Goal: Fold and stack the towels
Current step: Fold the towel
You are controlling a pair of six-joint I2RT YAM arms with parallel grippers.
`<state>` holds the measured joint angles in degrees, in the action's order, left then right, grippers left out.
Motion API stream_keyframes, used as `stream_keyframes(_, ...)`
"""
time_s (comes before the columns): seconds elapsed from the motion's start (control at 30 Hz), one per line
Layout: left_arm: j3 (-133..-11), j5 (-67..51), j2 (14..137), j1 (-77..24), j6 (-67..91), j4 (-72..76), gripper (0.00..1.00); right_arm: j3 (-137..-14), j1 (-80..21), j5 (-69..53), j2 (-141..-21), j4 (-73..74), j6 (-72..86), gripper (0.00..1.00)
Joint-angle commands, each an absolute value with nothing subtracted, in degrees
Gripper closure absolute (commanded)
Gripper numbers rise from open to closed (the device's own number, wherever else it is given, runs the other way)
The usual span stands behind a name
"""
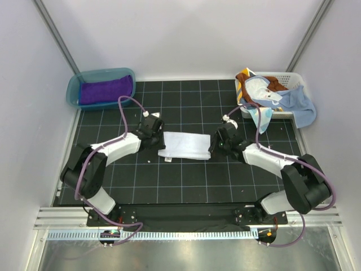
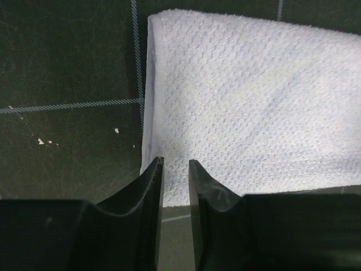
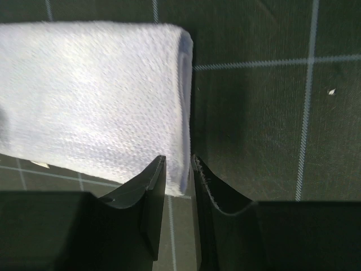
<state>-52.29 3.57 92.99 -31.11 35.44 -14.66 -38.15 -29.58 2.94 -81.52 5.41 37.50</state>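
A white towel (image 1: 183, 145), folded into a long strip, lies flat on the black grid mat between the two arms. My left gripper (image 1: 159, 137) hovers at its left end, jaws a narrow gap apart, and the towel's near corner (image 2: 225, 113) shows through that gap under the left gripper (image 2: 175, 164). At the right end my right gripper (image 1: 213, 144) stands just as narrowly open. The towel's folded edge (image 3: 101, 96) lines up with the gap of the right gripper (image 3: 179, 160). Neither gripper lifts the cloth. A purple towel (image 1: 104, 90) lies folded in the teal tub.
The teal tub (image 1: 73, 90) stands at the back left corner. At the back right, a white basket (image 1: 293, 78) holds a heap of cloths. A light blue towel (image 1: 298, 106) and a patterned one (image 1: 260, 110) hang over its rim, with an orange-brown one (image 1: 274, 83) inside.
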Motion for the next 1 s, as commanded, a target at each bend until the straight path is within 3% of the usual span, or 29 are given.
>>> stream_keyframes(0.0, -56.5, 6.6, 89.1, -30.9, 34.4, -18.7, 0.71, -44.0, -29.9, 6.3, -77.5, 10.8, 36.7, 0.69)
stream_keyframes(0.13, -57.6, 7.5, 87.9, -30.8, 33.9, -20.1, 0.58, -47.3, -29.9, 5.2, -77.4, 11.2, 37.0, 0.68)
stream_keyframes(0.27, -59.0, 7.8, 89.4, -29.6, 33.3, -21.9, 0.52, -49.2, -30.2, 2.1, -81.9, 9.1, 38.0, 0.68)
stream_keyframes(0.37, -58.6, 1.5, 91.1, -26.2, 33.0, -20.0, 0.49, -50.4, -31.1, 0.8, -86.6, 6.3, 38.7, 0.69)
stream_keyframes(0.6, -59.0, -13.2, 97.5, -21.5, 31.6, -15.7, 0.46, -52.0, -31.0, -0.9, -96.3, 3.8, 38.0, 0.69)
stream_keyframes(0.97, -59.5, -15.2, 104.4, -20.9, 31.6, -13.0, 0.44, -47.3, -24.5, -4.1, -98.3, 0.9, 37.1, 0.71)
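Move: The folded white towel lies between the hands: its middle is about 8 cm right of the left hand, 2 cm ahead and 2 below, with its tag some 3 cm back and 2 to the right. From the right hand the towel's middle is about 9 cm left, 2 ahead and 2 below. The teal box stands some 24 cm ahead of the left hand and 22 to its left; the white basket about 24 ahead of the right hand and 25 to its right. Both hands end back down on the towel. The right lifts clear about 6 cm, swings 3–4 cm forward and 4 left, drops just inside the right edge, then slides its still-narrow fingers 2 cm forward and slightly right. The left hops about 4 cm up, forward and left while opening to about half, sinks to straddle the left edge and eases back 2 cm right. ##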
